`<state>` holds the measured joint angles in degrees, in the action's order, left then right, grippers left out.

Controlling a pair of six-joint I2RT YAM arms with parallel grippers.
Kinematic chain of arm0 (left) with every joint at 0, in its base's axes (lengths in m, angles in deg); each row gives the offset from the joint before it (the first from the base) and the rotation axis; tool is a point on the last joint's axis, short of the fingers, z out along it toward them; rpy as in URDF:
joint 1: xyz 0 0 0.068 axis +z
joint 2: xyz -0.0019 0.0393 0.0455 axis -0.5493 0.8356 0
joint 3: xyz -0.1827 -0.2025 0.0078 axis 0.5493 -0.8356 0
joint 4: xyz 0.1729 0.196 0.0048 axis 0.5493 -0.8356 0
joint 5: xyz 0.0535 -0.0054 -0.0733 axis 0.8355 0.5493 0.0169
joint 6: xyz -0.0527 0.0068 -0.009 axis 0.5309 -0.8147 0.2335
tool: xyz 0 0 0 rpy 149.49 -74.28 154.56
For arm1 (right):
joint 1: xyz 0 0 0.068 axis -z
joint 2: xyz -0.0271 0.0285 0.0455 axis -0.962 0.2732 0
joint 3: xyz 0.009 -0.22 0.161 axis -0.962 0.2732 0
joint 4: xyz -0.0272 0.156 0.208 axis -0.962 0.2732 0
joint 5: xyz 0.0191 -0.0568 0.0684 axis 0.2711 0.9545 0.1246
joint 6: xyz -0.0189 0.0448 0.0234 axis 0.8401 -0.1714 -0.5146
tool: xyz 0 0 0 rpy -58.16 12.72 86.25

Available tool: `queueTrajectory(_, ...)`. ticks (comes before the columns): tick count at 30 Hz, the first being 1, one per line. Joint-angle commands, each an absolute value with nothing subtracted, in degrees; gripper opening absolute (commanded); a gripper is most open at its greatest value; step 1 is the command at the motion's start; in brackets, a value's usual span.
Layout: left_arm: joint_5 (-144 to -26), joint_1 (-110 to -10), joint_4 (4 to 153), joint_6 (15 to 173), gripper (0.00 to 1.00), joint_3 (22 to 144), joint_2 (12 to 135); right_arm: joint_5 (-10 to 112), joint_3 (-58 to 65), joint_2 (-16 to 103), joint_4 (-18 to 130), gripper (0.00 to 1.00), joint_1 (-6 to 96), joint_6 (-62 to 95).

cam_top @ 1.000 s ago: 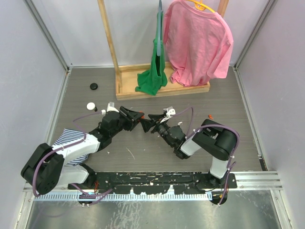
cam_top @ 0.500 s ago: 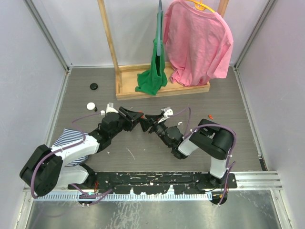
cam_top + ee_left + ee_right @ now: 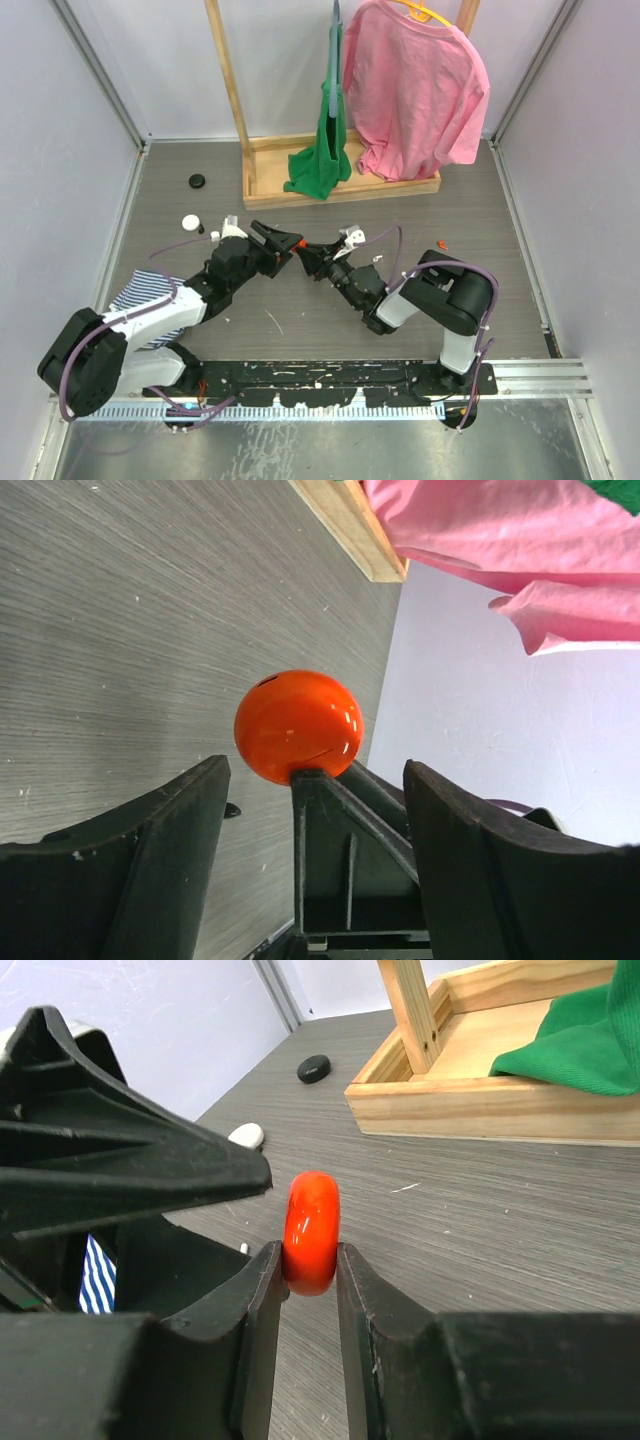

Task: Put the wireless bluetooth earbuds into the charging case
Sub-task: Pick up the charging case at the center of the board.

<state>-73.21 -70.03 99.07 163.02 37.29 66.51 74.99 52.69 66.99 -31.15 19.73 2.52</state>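
The orange charging case [image 3: 312, 1230] is a glossy rounded shell with its lid closed, held above the table. My right gripper [image 3: 310, 1260] is shut on it, one finger pressed to each flat side. In the top view the case [image 3: 297, 250] sits mid-table where the two grippers meet. My left gripper [image 3: 315, 780] is open, its fingers spread either side of a right finger [image 3: 350, 860] and clear of the case [image 3: 298, 726]. A white rounded piece [image 3: 190, 222] and a black one [image 3: 197, 181] lie at the far left; I cannot tell whether they are the earbuds.
A wooden clothes rack base [image 3: 340, 185] stands at the back with a green cloth [image 3: 322, 165] and a pink shirt [image 3: 415, 90] hanging over it. A striped cloth [image 3: 150, 295] lies under the left arm. Grey walls close in both sides.
The right gripper has closed onto the orange case. The left gripper has opened and let go of it. Both arms have stayed close together mid-table.
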Motion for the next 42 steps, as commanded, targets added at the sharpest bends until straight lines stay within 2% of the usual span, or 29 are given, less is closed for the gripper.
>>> queueTrajectory(1, -73.4, -70.3, 99.3, 159.0, 0.76, 37.5, 63.1, 72.7, 54.1, 61.7, -34.2, 0.25, 19.9, 5.3)
queueTrajectory(7, -72.8, -70.1, 91.0, 146.8, 0.86, 39.4, 56.7, 68.2, 55.6, 52.9, -22.7, 0.24, 21.1, 7.5)
queueTrajectory(10, -72.4, -70.1, 85.6, 139.4, 0.95, 40.3, 53.3, 65.1, 55.3, 47.3, -12.9, 0.24, 22.2, 8.5)
queueTrajectory(16, -73.6, -70.0, 81.4, 125.2, 1.0, 39.0, 45.7, 62.0, 52.2, 36.0, 10.3, 0.24, 24.2, 11.0)
queueTrajectory(26, -81.9, -70.1, 88.5, 108.0, 0.98, 35.2, 39.0, 57.7, 41.9, 26.6, 42.2, 0.21, 26.3, 16.2)
queueTrajectory(34, -96.3, -70.1, 96.6, 99.8, 0.98, 35.1, 44.0, 53.4, 31.3, 22.5, 64.0, 0.21, 27.3, 22.2)
queueTrajectory(42, -111.1, -70.1, 99.2, 92.0, 0.98, 37.6, 48.7, 47.9, 18.1, 25.1, 83.6, 0.2, 27.3, 27.8)
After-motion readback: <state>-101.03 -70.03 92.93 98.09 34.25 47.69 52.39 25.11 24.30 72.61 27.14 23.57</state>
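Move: The charging case is already pinched in the right fingertips, about 1 cm ahead and 1 cm left of that hand's point and level with it. From the left hand it lies some 3 cm right, 1 cm ahead and 1 cm up. On the table about 14 cm below the right hand, one white earbud lies 15 cm left and 2 cm ahead, the other 17 cm right and 3 cm ahead, and the black earbud 13 cm right and 5 cm back. The right fingertips keep their pinch on the charging case and carry it up about 9 cm, to the right and back, away from the left hand, tipping from slightly upward to pointing down. The left hand, its fingers already apart, spreads them fully as it backs off some 8 cm, first rising and swinging left, then sinking a little and returning right, while rolling strongly about its fingers. ##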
